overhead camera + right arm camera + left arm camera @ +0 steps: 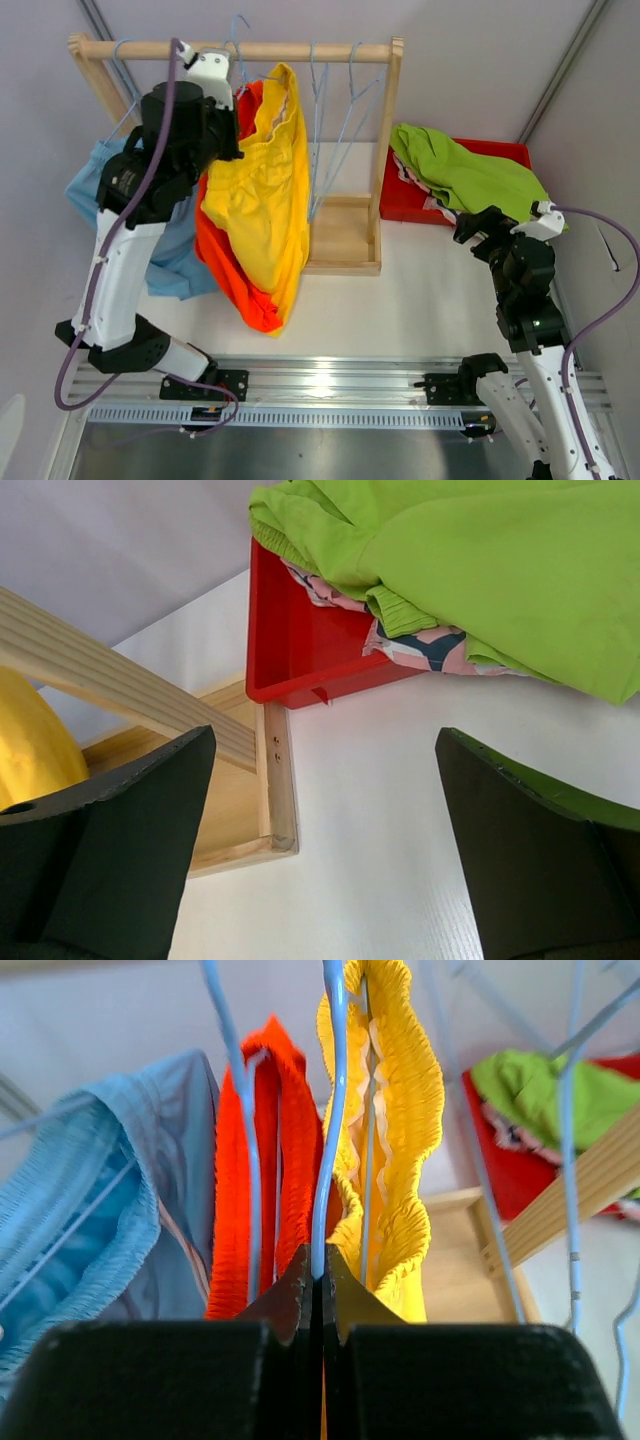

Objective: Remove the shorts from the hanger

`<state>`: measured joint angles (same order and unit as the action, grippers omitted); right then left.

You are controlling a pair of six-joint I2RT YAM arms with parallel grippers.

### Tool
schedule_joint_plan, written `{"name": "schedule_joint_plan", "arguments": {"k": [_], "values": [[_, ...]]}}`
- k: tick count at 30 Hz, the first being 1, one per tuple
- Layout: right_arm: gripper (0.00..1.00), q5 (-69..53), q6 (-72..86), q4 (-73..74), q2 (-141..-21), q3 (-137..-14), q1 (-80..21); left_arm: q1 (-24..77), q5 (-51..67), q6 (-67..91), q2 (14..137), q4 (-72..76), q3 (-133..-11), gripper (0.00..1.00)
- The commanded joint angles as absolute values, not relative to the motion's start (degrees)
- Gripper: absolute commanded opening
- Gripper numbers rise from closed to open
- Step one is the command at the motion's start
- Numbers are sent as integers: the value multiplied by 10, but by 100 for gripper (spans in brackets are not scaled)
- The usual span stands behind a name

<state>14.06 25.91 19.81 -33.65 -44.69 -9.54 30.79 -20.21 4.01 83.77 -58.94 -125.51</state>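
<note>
Three shorts hang on light blue wire hangers from the wooden rack (240, 50): light blue shorts (165, 250) on the left, then orange-red shorts (235, 285), then yellow shorts (262, 190). My left gripper (318, 1262) is up by the rod, shut on a hanger wire (333, 1110) that runs between the orange-red waistband (285, 1150) and the yellow waistband (405, 1110). Lime green shorts (470, 175) lie over pink patterned shorts (425, 645) in the red bin (300, 650). My right gripper (325, 745) hovers open over the table near the bin, holding nothing.
Empty blue hangers (330, 110) hang at the rack's right end. The rack's wooden base (345, 240) and right post (390, 130) stand between the hung shorts and the red bin (490, 150). A metal rail (330, 385) runs along the near edge.
</note>
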Motion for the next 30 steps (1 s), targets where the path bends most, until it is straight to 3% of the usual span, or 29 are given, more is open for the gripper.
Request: {"name": "schedule_joint_plan", "arguments": {"k": [1,11,14,17,21,30], "values": [[98,133,255,202,-321,-454,-98,305,-178,40,806,-571,-1350,0],[99,26,226,178,-280,-483,-98,305,-71,66,542,-525,-1041,0],[99,-37,225,168,-272,-507,-98,305,-8,59,480,-536,-987,0],[99,-135,235,153,-280,-541,-98,305,128,43,424,-527,-941,0],[100,-274,279,126,-306,-586,-98,305,276,62,382,-517,-944,0],[100,-314,319,126,-329,-642,-98,308,342,113,376,-477,-994,0]]}}
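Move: The left fingers already pinch the wire of the yellow shorts' hanger, its hook raised above the rail; the yellow shorts' middle hangs about 4 cm ahead, 4 cm right and 15 cm below. The red shorts are some 5 cm ahead and 2 cm left; the empty hangers are 19 cm right and 8 cm ahead. From the right hand, the yellow shorts lie roughly 40 cm left and 10 cm ahead; the green shorts in the bin lie 17 cm ahead, 4 cm right and 17 cm below. Still pinching the hanger wire, the left hand lifts about 4 cm, then pulls the hanger and yellow shorts back from the rail some 28 cm, sinking again and turning nearly 50 degrees clockwise. The right hand, fingers kept wide open, rises some 16 cm while moving left and back towards the yellow shorts, swinging counter-clockwise and tipping its fingertips up. ##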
